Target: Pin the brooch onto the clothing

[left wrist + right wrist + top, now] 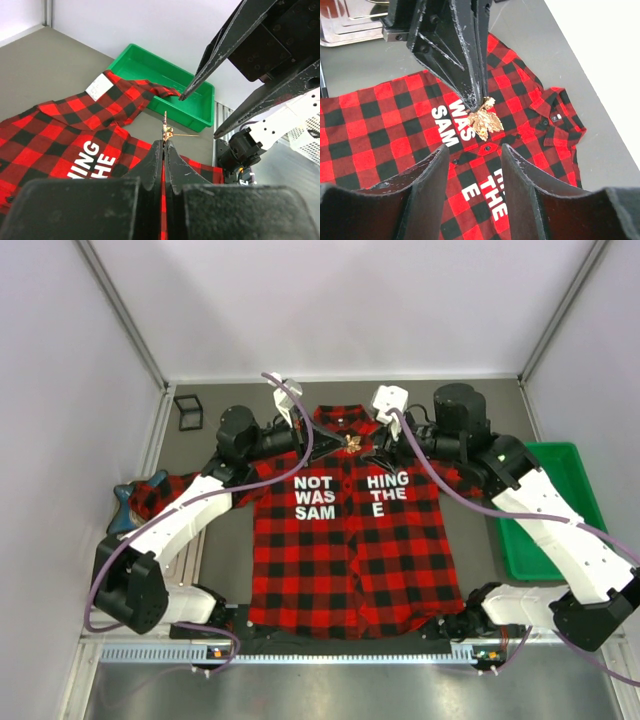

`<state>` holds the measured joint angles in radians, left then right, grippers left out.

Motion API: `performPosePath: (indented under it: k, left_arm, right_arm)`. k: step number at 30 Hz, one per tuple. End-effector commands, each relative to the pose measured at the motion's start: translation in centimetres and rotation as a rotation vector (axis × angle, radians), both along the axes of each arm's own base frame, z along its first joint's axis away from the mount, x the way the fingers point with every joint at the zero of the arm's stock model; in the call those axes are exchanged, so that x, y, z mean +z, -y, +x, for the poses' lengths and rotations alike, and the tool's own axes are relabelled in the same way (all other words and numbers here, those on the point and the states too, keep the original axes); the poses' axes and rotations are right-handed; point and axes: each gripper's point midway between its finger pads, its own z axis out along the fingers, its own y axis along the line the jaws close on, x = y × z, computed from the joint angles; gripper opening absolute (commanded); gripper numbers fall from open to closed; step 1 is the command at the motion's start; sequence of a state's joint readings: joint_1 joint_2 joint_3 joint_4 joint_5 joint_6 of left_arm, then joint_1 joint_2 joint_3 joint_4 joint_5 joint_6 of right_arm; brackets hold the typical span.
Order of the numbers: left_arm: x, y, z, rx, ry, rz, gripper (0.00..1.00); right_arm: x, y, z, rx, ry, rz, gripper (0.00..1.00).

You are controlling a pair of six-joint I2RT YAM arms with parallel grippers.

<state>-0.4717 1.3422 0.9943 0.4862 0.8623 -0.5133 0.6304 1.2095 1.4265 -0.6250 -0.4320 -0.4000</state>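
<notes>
The clothing (350,550), a red-and-black plaid shirt with white lettering, lies flat on the table (60,120) (375,130). The brooch (351,443), a small golden leaf shape, is just below the collar, over the button placket (486,122). My left gripper (338,444) is shut on the brooch, pinching its left edge (478,104). In the left wrist view the brooch (167,132) stands edge-on at the tips of the left gripper (165,143), its thin pin pointing right. My right gripper (377,455) is open just beside it, nothing between its fingers (475,148) (198,116). I cannot tell if the brooch touches the cloth.
A green bin (556,502) sits at the right of the table, by the shirt's sleeve (167,82). A dark blue object (126,504) lies at the left sleeve. A small black square frame (187,412) stands at the back left. White walls enclose the table.
</notes>
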Motion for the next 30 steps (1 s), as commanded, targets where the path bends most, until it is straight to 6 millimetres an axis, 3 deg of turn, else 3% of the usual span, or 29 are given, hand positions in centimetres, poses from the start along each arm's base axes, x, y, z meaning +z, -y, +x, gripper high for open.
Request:
performPosePath:
  k: [1,13,16,20,30]
  left_arm:
    - [2.6,-0.4,-0.2,0.032,0.123,0.014,0.0]
    - [2.3,-0.1,-0.5,0.02,0.105,0.024,0.0]
    - [2.4,-0.2,-0.4,0.022,0.099,0.018,0.0]
    - [2.7,-0.7,-0.2,0.029,0.082,0.002,0.0]
    - [3.4,-2.1,-0.3,-0.013,0.03,-0.066,0.0]
  right_arm:
    - [2.6,-0.8,-1.0,0.106,0.091,0.061,0.46]
    - [2.4,-3.6,-0.5,0.175,0.152,0.027,0.43]
    - [2.0,-4.0,-0.7,0.204,0.154,0.017,0.39]
    - [0.7,-3.0,-0.9,0.196,0.16,-0.038,0.18]
    - [-1.5,0.6,-0.4,0.059,0.176,-0.15,0.2]
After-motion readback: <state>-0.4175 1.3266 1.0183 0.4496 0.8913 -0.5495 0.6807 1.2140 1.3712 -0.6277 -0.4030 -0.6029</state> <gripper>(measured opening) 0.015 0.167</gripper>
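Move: Sticking back from the brooch that the left fingers still grip, the thin pin's middle lies about 2 cm back and 2 cm to the right of the left hand, at its height. The open right fingers have that pin roughly 2 cm ahead, 4 cm to their left and 3 cm lower. From the right hand, the "HING THE E" lettering is about 5 cm ahead and 3 cm right, the "NOT WAS SAM" lettering 5 cm ahead and 12 cm left, both some 30 cm below. Swinging left about 3 cm with its fingers apart, the right hand then sinks some 2.5 cm and comes back right nearly as far, closing most of the way so its tips come down to the level of the brooch's pin. The left hand keeps its grip on the brooch, dips slightly, then lifts and shifts left about 1.5 cm. ##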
